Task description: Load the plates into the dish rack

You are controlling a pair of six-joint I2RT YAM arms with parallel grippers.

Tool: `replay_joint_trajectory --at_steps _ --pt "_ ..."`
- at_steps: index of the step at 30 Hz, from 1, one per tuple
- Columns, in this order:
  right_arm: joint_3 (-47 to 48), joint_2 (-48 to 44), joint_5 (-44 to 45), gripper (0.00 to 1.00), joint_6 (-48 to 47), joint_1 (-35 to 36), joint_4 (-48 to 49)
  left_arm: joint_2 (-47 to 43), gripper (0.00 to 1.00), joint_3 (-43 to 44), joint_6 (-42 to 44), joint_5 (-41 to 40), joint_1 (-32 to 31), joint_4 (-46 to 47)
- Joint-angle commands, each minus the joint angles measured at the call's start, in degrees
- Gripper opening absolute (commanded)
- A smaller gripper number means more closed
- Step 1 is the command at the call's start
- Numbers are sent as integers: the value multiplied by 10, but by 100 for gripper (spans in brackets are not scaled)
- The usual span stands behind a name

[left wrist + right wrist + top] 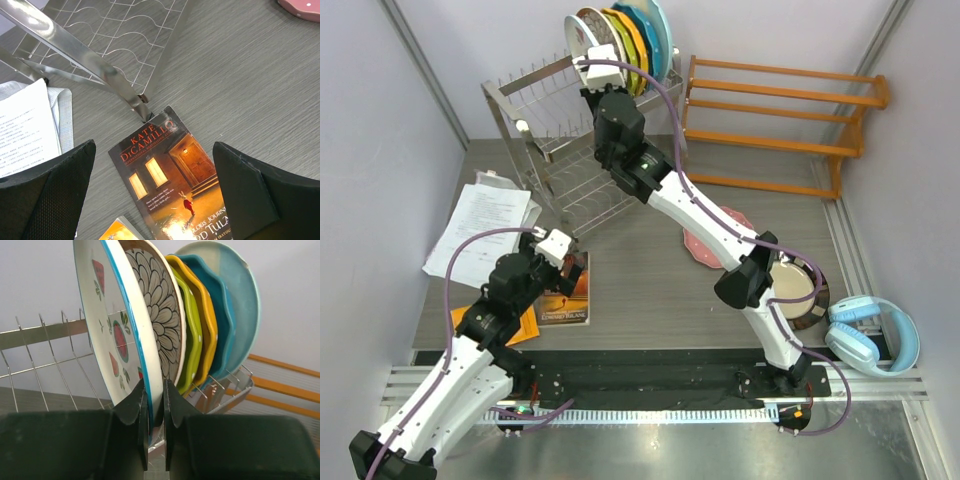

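My right gripper (156,405) is shut on the lower rim of the white watermelon plate (112,325), which stands upright at the top tier of the steel dish rack (550,130). The brown-rimmed petal plate (160,305) stands right behind it. On the table, the pink polka-dotted plate (695,245) lies partly under the right arm. The dark-rimmed beige plate (800,285) lies near the right edge. My left gripper (155,147) hangs open and holds nothing, low over a book (170,170) by the rack's foot (142,100).
Yellow-green (192,335), orange (209,320) and blue (232,305) plates fill the slots behind. An orange wooden shelf (780,120) stands at the back right. Papers (485,230) lie left of the rack, and blue headphones (875,335) at the near right.
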Motion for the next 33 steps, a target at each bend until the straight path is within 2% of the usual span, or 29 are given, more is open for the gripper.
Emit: replay_joint_trajectory --at_steps 1,15,16,17,19,20,23,29,33 --pt "36 -1 -54 1 3 2 82 -5 99 -8 -10 -12 3 33" --pt "47 31 -129 1 45 -21 66 25 99 -4 -15 -12 5 62" --pt "52 36 -132 3 42 -24 66 28 99 -3 -15 -11 5 64" --pt "53 38 -134 12 40 -23 68 28 99 -1 -16 -9 6 64" --pt "53 40 -134 24 37 -25 73 32 100 1 -16 -9 7 64" --pt "51 37 -134 35 37 -25 72 33 99 4 -16 -9 7 64" --pt "38 21 -136 45 36 -25 78 37 99 9 -16 -9 7 60" --pt "19 -18 -131 55 29 -12 70 41 100 22 -15 -32 7 66" --pt "3 -66 -96 55 19 2 27 42 100 35 -14 -37 7 67"
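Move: The right hand still grips the watermelon plate by its near edge; the slot meant for it in the rack's upper tier lies about 10 cm ahead, 3 cm to the left and some 5 cm below. Beside that slot the flower plate stands about 11 cm ahead, 1 cm to the right and 3 cm above the hand, with the green plate about 11 cm ahead, 4 cm right, equally high. From the left hand the slot is some 30 cm ahead, 7 cm right and 22 cm up. The right hand carries the watermelon plate forward and left and lowers it into the slot beside the flower plate, each way by some 2 to 3 cm, while turning counter-clockwise, about 10 degrees in all. The fingers then open to about half and let go of the plate's near edge, and the hand drifts a little farther left, rises 1 to 2 cm and eases back about 1 cm, the fingers ending on either side of the rim. ##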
